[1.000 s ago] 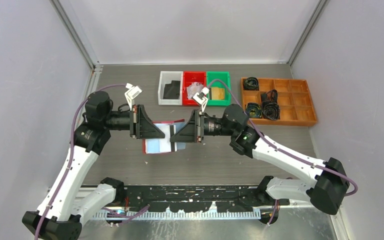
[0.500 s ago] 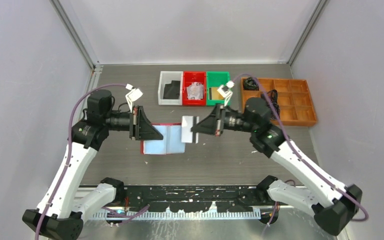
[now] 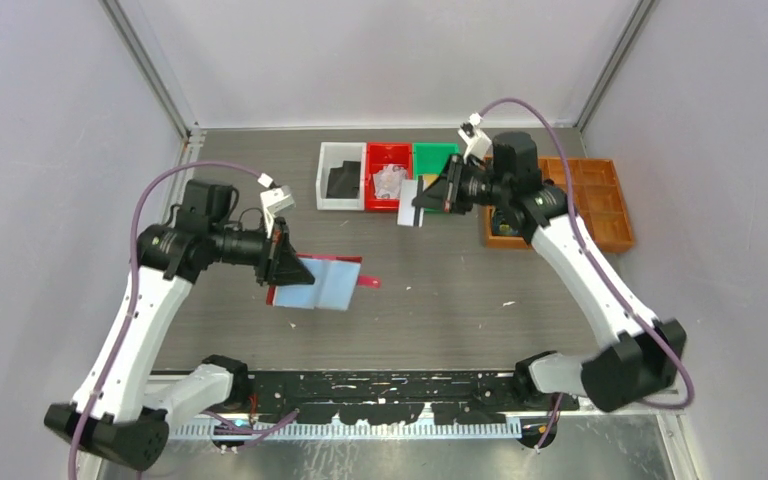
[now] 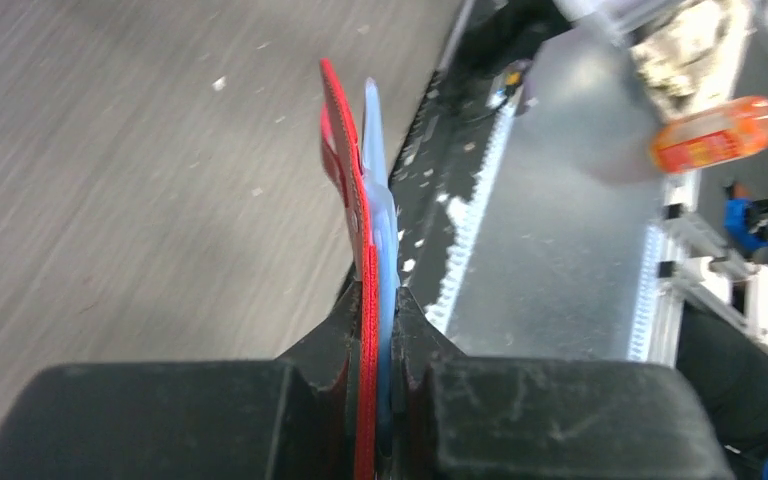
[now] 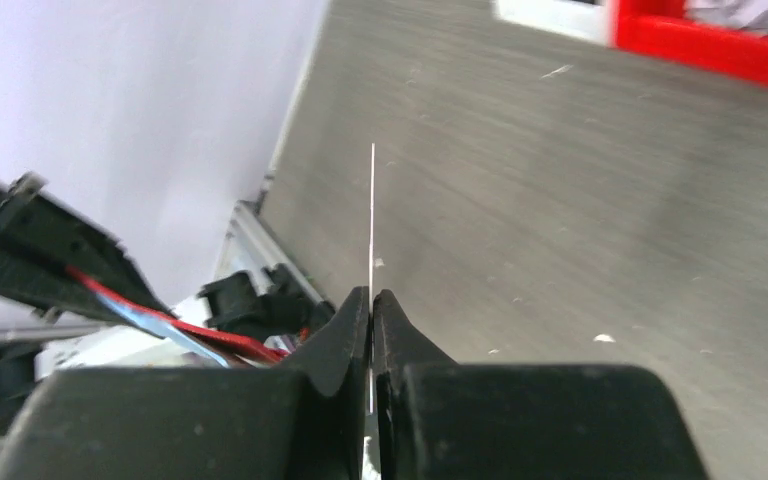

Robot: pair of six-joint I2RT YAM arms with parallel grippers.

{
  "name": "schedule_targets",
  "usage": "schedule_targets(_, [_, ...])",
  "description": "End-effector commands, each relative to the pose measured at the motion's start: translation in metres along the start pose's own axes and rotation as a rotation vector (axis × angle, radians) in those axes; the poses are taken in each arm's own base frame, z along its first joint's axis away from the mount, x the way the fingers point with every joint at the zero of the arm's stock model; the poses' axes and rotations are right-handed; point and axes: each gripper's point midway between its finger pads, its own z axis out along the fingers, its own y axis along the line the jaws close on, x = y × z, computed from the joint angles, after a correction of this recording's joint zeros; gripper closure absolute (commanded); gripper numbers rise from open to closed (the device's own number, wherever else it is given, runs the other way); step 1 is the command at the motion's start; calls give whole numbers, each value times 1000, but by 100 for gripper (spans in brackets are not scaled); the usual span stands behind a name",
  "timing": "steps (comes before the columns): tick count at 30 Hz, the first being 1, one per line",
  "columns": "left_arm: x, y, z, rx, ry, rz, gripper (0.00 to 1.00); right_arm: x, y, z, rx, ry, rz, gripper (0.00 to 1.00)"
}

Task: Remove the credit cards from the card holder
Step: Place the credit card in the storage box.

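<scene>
My left gripper (image 3: 298, 272) is shut on the left edge of the card holder (image 3: 328, 284), a red folder with pale blue-grey pages, held well above the table left of centre. In the left wrist view the card holder (image 4: 364, 190) stands edge-on, pinched between the fingers of the left gripper (image 4: 378, 300). My right gripper (image 3: 424, 199) is shut on one credit card (image 3: 411, 203), white with a dark stripe, held in the air in front of the red and green bins. The right wrist view shows that credit card (image 5: 372, 215) as a thin white line rising from the right gripper (image 5: 371, 300).
A white bin (image 3: 340, 177), a red bin (image 3: 388, 175) and a green bin (image 3: 436, 158) stand in a row at the back. An orange compartment tray (image 3: 590, 210) with dark items sits at the back right. Grey walls enclose the table on three sides.
The right gripper closed on a card at the holder, pulled it out and carried it back and right toward the bins. The left arm shifted the holder slightly left and nearer.
</scene>
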Motion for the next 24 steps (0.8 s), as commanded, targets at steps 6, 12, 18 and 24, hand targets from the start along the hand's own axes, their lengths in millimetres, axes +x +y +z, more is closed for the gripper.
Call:
schedule_targets(6, [27, 76, 0, -183, 311, 53, 100, -92, -72, 72, 181, -32, -106, 91])
schedule_targets(12, [40, 87, 7, -142, 416, 118, 100, -113, -140, 145, 262, 61, -49, 92])
schedule_targets(18, [48, 68, 10, -28, 429, 218, 100, -122, -170, 179, 267, 38, -40, 91])
schedule_targets(24, [55, 57, 9, -4, 467, 257, 100, -115, -189, 197, 266, 54, -15, 89])
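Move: The right gripper holds the white credit card. The red compartment of the storage box, with cards in it, lies about 27 cm ahead of it, 6 cm to its left and some 26 cm below. At the same depth and height, the green compartment is about 5 cm to this gripper's right and the white one 16 cm to its left. From the left gripper, still pinching the card holder, the red compartment is roughly 41 cm ahead, 12 cm right and 25 cm below. Carry the pinched credit card with the right gripper forward some 24 cm towards the red compartment, sinking about 18 cm, most steeply once most of the reach is done, and dip the fingers about 20 degrees; keep the grip. Meanwhile lower the left gripper with the card holder about 9 cm, first going forward, then easing partly back, rolling it and swinging it clockwise. ##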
